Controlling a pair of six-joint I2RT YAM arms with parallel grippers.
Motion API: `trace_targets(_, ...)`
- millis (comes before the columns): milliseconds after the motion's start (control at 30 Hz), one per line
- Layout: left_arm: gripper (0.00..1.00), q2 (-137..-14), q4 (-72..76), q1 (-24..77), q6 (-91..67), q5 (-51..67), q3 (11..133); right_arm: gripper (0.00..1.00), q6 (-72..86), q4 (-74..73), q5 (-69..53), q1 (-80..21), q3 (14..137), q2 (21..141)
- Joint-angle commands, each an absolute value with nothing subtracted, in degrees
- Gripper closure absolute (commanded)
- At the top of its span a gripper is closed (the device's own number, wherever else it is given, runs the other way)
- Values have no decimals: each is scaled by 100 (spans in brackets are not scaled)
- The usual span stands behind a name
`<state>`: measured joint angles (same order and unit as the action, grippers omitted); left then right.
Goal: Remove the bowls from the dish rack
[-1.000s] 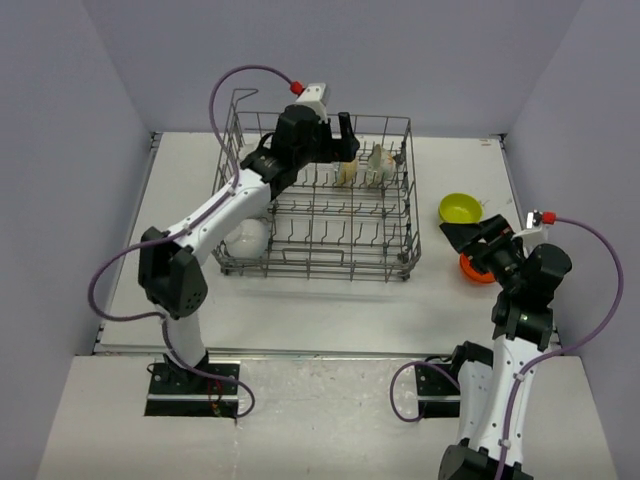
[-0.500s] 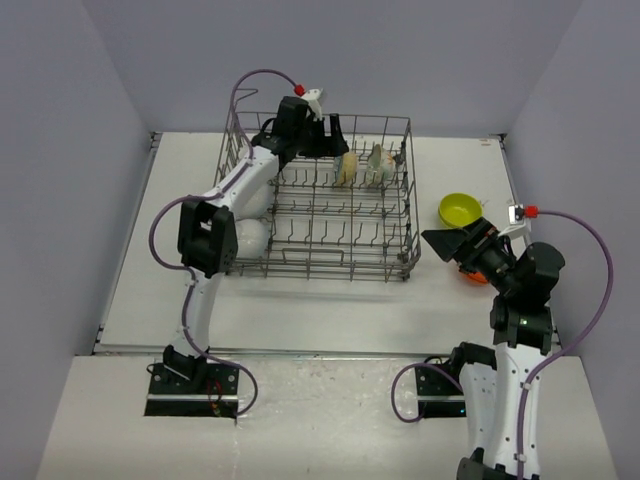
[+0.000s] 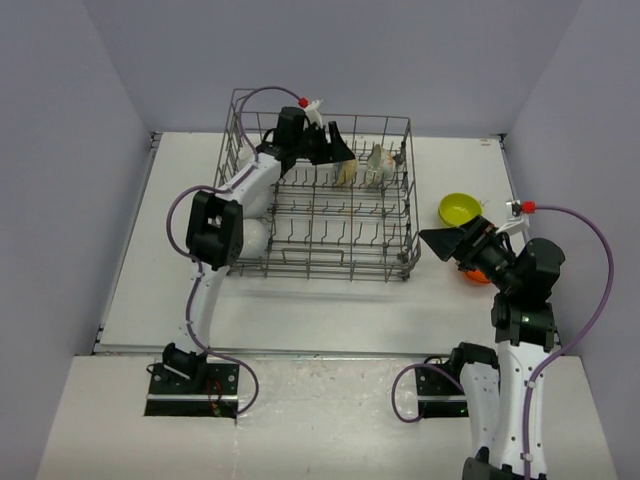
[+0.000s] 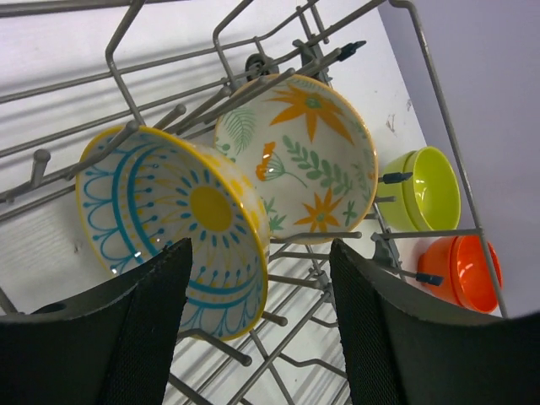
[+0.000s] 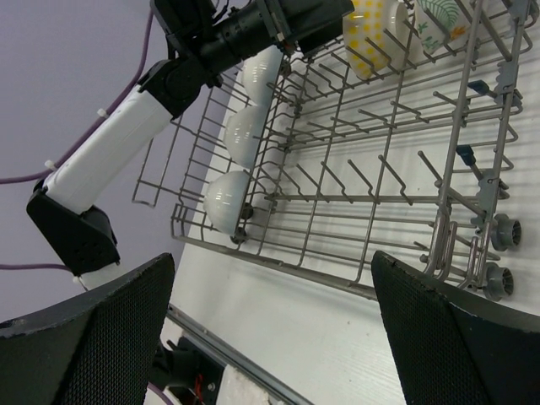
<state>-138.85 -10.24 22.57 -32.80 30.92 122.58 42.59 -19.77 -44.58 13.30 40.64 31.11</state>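
The grey wire dish rack point(image 3: 315, 272) stands mid-table. At its back, two patterned bowls sit on edge among the tines: a yellow-rimmed one with blue marks point(image 4: 173, 219) and a floral one point(image 4: 308, 160). My left gripper point(image 4: 261, 329) reaches into the back of the rack, open, and the lower rim of the yellow-rimmed bowl lies between its fingers. Three white bowls point(image 5: 228, 198) line the rack's left side. On the table to the right of the rack are two nested yellow-green bowls point(image 3: 459, 208) and two nested orange bowls point(image 3: 476, 272). My right gripper point(image 3: 452, 243) hangs open and empty beside them.
Upright tines point(image 4: 245, 291) and the rack's side wires point(image 4: 439, 110) crowd the left gripper. The left arm point(image 3: 245, 185) lies over the rack's left side. Grey walls close in the table on three sides.
The left arm has reached further into the back of the rack, and its jaws have narrowed around the yellow-rimmed bowl's rim. The right gripper has shifted slightly left.
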Motion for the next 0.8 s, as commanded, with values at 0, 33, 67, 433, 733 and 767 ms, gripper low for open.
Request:
trace_targets(0, 33, -13684, -299, 2259, -3621, 3393, 12129, 1, 4122, -1934, -4509, 1292, 4236, 3155)
trace_targets(33, 34, -13702, -281, 2259, -3638, 3393, 12164, 1, 4122, -1934, -4509, 1283, 4228, 3155)
trace_targets(67, 36, -13780, -273, 2267, -3673, 3401, 12199, 1, 4122, -1907, -4526, 1283, 4210, 3173)
trace_targets(433, 58, -14405, 246, 2294, -4087, 3665, 12709, 1, 4078, -1872, -4553, 1257, 4166, 3182)
trace_targets(733, 96, -14476, 211, 2312, -4175, 3412, 12815, 1, 4025, -1890, -4526, 1222, 4166, 3208)
trace_targets(767, 100, -14415, 324, 2303, -4227, 3349, 12606, 1, 4017, -1881, -4526, 1213, 4166, 3217)
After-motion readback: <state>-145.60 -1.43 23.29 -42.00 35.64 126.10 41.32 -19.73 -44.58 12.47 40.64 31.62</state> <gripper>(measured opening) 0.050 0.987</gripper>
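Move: The upright yellow-rimmed bowl in the rack has its middle about 3 cm right of the left hand, 1 cm back and some 5 cm below. Beyond it the orange-flower bowl stands roughly 11 cm to the left hand's right, 1 cm back and 6 cm lower. From the right hand, the yellow-rimmed bowl lies about 32 cm ahead, 17 cm left and 19 cm below. The left hand eases about 3 cm right, dips slightly, and closes its fingers on the yellow-rimmed bowl's upper rim. ##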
